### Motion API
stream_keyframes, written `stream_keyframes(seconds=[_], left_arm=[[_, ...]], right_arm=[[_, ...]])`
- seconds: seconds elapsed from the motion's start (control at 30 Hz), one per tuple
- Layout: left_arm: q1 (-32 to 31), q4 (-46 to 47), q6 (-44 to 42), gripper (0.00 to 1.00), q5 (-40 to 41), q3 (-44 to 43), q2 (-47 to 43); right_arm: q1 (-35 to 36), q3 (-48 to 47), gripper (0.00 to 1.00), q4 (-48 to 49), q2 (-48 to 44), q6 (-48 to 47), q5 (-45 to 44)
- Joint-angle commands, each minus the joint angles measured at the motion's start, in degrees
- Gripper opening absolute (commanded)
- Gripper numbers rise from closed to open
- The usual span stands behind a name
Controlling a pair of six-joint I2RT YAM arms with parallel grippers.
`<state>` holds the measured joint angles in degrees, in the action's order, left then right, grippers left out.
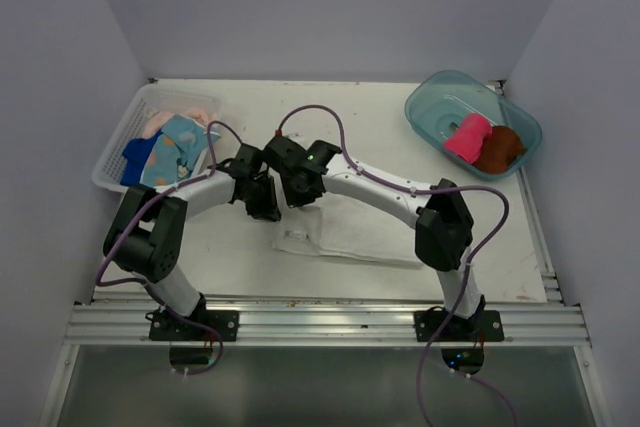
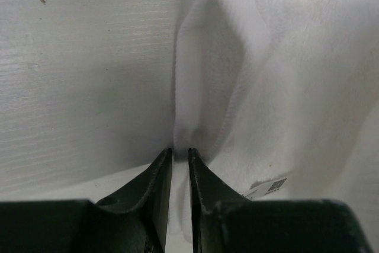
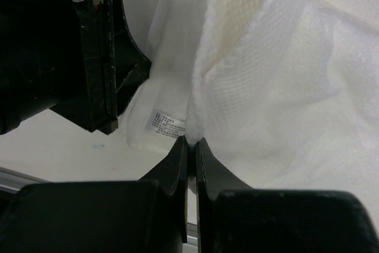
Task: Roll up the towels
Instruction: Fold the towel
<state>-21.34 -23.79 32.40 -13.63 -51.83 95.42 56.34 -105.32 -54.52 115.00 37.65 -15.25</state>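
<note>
A white towel [image 1: 350, 237] lies spread on the table's middle, partly under both arms. My left gripper [image 1: 265, 209] pinches a raised fold at its left edge; in the left wrist view the jaws [image 2: 180, 151] stand narrow with white towel [image 2: 284, 87] cloth between them. My right gripper [image 1: 300, 192] is shut on a fold of the same towel [image 3: 284, 87], the cloth bunched above its tips [image 3: 192, 140], close beside the left gripper [image 3: 89, 45]. A care label [image 3: 166, 124] shows near the towel's edge.
A white lattice basket [image 1: 115, 152] at the back left holds a printed light blue towel [image 1: 172, 152], a royal blue one [image 1: 138, 159] and a peach one [image 1: 180, 112]. A teal tub [image 1: 430, 97] at the back right holds pink [image 1: 467, 135] and brown [image 1: 498, 148] towels.
</note>
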Motion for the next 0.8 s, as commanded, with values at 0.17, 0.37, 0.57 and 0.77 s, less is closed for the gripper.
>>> stream_keyframes(seconds=[0.17, 0.37, 0.57, 0.77], left_arm=[[-0.01, -0.47, -0.23, 0.22, 3.08, -0.02, -0.67], [-0.01, -0.47, -0.23, 0.22, 2.91, 0.24, -0.58], [0.07, -3.54, -0.93, 0.23, 2.99, -2.56, -1.99], [2.44, -10.83, -4.44, 0.27, 9.21, -9.15, -6.20]], right_arm=[[0.70, -2.53, 0.00, 2.57, 3.38, -1.79, 3.73], [1.06, -2.87, 0.27, 7.58, 6.20, -2.66, 10.73], [0.88, -3.06, 0.54, 5.47, 2.09, -4.69, 6.65], [-2.63, 12.31, 0.54, 10.14, -15.84, -3.99, -3.47]])
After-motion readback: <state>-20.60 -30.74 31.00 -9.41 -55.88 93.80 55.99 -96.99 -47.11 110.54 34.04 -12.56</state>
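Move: The right gripper still holds the folded-over flap of the towel; the towel's left edge, where it belongs, is about 6 cm to this gripper's left, level with it, and some 10 cm below. The care label lies roughly 3 cm back and 1 cm left of the right gripper, and the towel's near left corner about 7 cm back and 6 cm left. For the left gripper, that left edge is right at its fingertips, about 1 cm below. Lower the right gripper about 4 cm while carrying the flap some 3 cm left towards the towel's left edge, opening the fingers on the way down to let the flap go. Then lift back up and to the right, nearly retracing the path. Keep the left fingertips at the left edge until then, and finally raise that gripper slightly, up and to the left, clear of the cloth. ##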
